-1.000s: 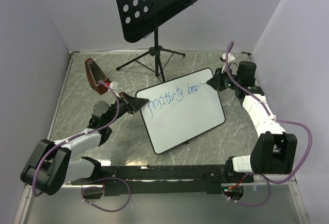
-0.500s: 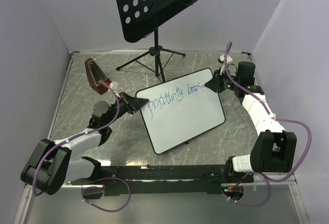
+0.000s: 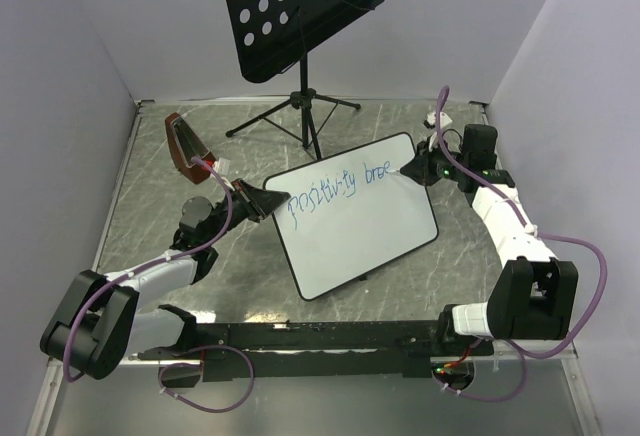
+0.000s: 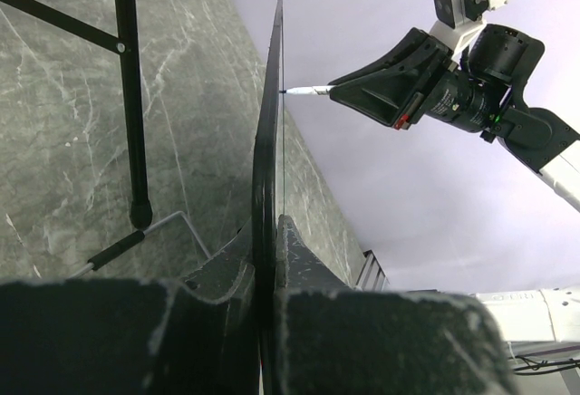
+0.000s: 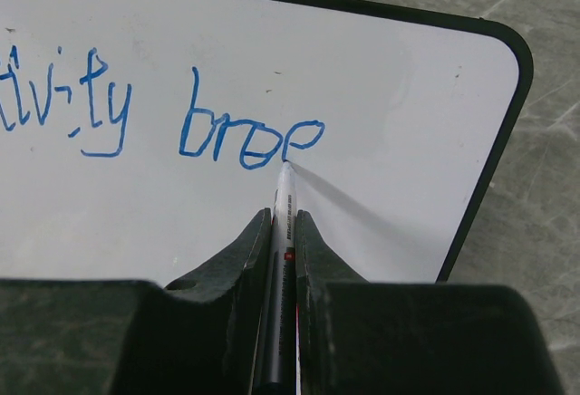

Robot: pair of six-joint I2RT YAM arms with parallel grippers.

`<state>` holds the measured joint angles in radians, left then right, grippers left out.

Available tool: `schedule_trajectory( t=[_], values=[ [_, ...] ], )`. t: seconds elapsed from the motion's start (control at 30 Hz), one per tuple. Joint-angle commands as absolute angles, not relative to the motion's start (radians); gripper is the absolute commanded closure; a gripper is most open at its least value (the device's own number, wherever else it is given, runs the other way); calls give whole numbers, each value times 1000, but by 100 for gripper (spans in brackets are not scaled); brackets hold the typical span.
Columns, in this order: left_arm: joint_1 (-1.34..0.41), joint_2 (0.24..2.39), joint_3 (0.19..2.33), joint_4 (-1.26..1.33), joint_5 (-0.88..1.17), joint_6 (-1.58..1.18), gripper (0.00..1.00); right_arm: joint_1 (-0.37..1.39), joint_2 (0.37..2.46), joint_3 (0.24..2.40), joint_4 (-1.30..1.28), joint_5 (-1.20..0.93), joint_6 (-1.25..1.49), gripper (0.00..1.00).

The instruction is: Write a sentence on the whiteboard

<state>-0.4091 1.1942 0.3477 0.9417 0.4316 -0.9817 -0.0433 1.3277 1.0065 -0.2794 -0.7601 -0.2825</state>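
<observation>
The whiteboard point(image 3: 360, 231) is tilted up off the table, its left edge clamped in my shut left gripper point(image 3: 262, 201). In the left wrist view the whiteboard point(image 4: 268, 141) shows edge-on between the jaws of the left gripper point(image 4: 270, 232). My right gripper point(image 3: 415, 166) is shut on a white marker point(image 5: 284, 200), whose tip touches the board at the end of the blue writing. The sentence point(image 5: 249, 132) reads roughly "positivity bree" in one line point(image 3: 335, 191). In the right wrist view the right gripper point(image 5: 283, 218) pinches the marker's barrel, near the whiteboard's point(image 5: 399, 78) top right corner.
A black perforated music stand point(image 3: 300, 6) on a tripod point(image 3: 305, 111) stands behind the board; one tripod leg point(image 4: 127, 96) runs close to its back. A red-brown object point(image 3: 183, 146) lies at the left. Pale walls enclose the marbled table point(image 3: 150, 216).
The right gripper has moved the marker a little down the board, and the second word has grown from about "bre" to "bree". The left gripper and board have held still.
</observation>
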Motion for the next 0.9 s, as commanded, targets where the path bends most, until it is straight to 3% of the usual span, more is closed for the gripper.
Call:
schedule_trajectory(
  t=[0.0, 0.87],
  values=[
    [-414, 1169, 379, 1045, 468, -925, 99, -66, 1301, 1003, -285, -739, -308, 100],
    [-414, 1186, 385, 1054, 476, -930, 99, -89, 1425, 1154, -146, -713, -179, 100]
  ],
)
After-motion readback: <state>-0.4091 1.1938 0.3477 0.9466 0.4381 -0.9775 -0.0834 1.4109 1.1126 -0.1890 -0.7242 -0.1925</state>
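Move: The blank spot for the next stroke lies about 8 cm ahead of the right hand, 2 cm to its left and 1 cm below. The unfinished "e" is 5 cm ahead of that hand, 4 left, 2 below; the "y" of "positivity" 2 ahead and 11 left, 4 below; the board's top right corner 12 straight ahead, 2 above. From the left hand, the spot is roughly 13 cm ahead, 26 right, 1 below. Finish the tail of the "e" with the right gripper: draw the marker tip about 1.5 cm to the right across the board. Then lift it off and carry it some 4 cm forward and 3 cm up past the "e" towards the top right corner, easing down slightly at the end with the marker still gripped. Keep the left gripper still, clamped on the board's edge. ##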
